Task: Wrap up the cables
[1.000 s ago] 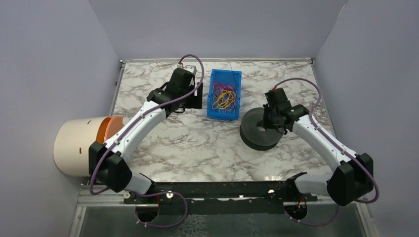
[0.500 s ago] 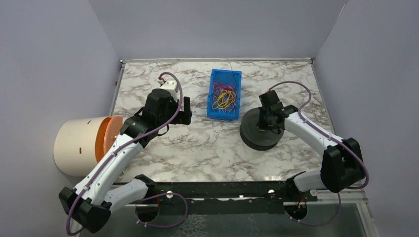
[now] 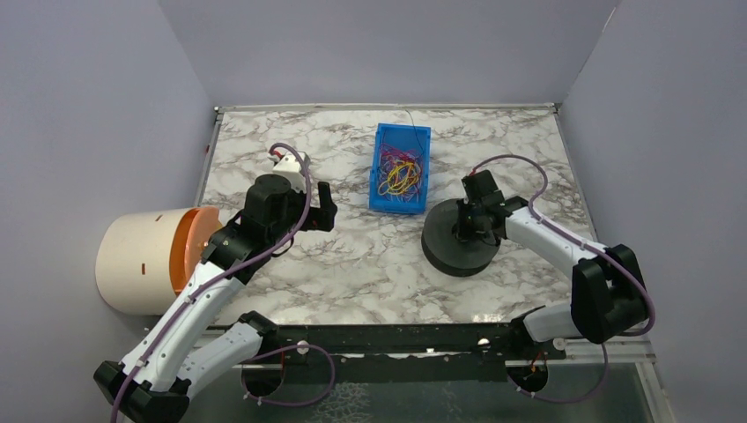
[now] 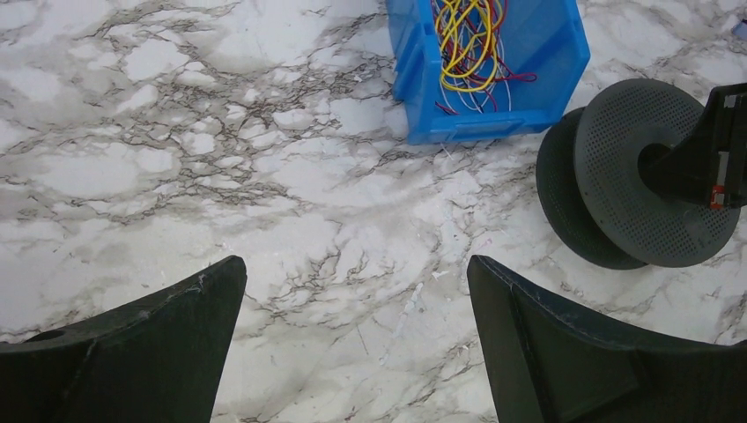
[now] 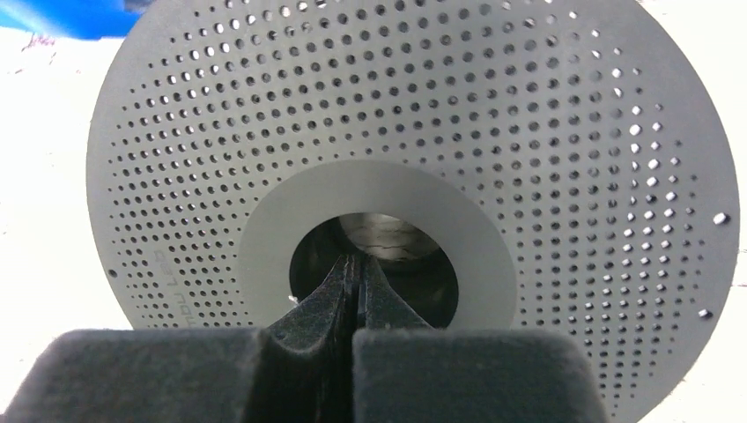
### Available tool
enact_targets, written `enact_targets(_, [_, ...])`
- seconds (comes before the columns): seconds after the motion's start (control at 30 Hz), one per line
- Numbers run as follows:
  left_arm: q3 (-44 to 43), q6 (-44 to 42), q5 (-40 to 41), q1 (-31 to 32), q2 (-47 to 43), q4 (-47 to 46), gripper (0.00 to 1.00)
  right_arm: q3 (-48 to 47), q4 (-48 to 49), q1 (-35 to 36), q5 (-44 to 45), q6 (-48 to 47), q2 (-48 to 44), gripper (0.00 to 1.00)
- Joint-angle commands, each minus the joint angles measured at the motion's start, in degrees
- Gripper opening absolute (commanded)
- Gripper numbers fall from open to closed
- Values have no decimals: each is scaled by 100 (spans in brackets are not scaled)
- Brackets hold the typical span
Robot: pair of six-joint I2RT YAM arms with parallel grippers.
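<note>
The cables are a tangle of thin yellow, red, orange and purple wires lying in a blue bin; they also show in the left wrist view. My left gripper is open and empty above bare marble, left of the bin; its jaws stand wide apart. My right gripper is shut, its closed fingertips poked into the hub hole of the black perforated spool. The spool lies right of the bin, near its front corner.
A cream cylinder with an orange inside lies on its side at the left table edge. The bin and the spool show at the top right of the left wrist view. Walls enclose the back and both sides.
My left arm has drawn back from beside the bin toward the near left. My right gripper has shifted the spool slightly left and nearer.
</note>
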State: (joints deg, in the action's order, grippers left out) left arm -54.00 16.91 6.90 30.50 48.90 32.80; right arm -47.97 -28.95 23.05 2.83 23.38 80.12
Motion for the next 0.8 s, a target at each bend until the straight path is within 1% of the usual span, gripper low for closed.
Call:
enact_targets(0.0, [79, -43, 165, 17, -100, -198, 99, 83, 107, 154, -645, -130, -183, 1])
enact_targets(0.17, [165, -94, 351, 17, -177, -196, 99, 203, 41, 499, -768, -55, -283, 1])
enact_targets(0.37, [333, -101, 395, 17, -293, -252, 99, 281, 100, 1189, -762, 289, -312, 1])
enact_targets(0.47, [440, 15, 625, 17, -428, -280, 99, 215, 154, 1482, -791, 448, -207, 1])
enact_targets(0.57, [450, 130, 691, 17, -506, -280, 99, 32, 196, 1782, -816, 594, -18, 1])
enact_targets(0.77, [174, 128, 579, 17, -486, -185, 99, -592, 152, 2458, -542, 918, 556, 1])
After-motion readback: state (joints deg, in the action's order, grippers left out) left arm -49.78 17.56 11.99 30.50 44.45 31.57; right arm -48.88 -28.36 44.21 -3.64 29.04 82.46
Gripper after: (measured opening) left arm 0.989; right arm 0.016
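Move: The dark spool lies flat around the right gripper's shut tips, which are already in its centre hole; its middle is about 1 cm ahead, 1 cm to the right and some 2 cm below them. The blue bin sits about 18 cm ahead and 18 cm to the left, its cables some 16 cm ahead and 18 cm left, both about 3 cm lower. From the left hand, the spool is roughly 37 cm right, 2 cm ahead and 21 cm below. Keep the right gripper shut inside the spool's hole and drag the spool left and back across the table, about 11 cm left and 8 cm back, staying level, with the tips bearing on the hole's left side. Let the wrist turn some 20 degrees counter-clockwise as you go, passing in front of the blue bin's near end. ##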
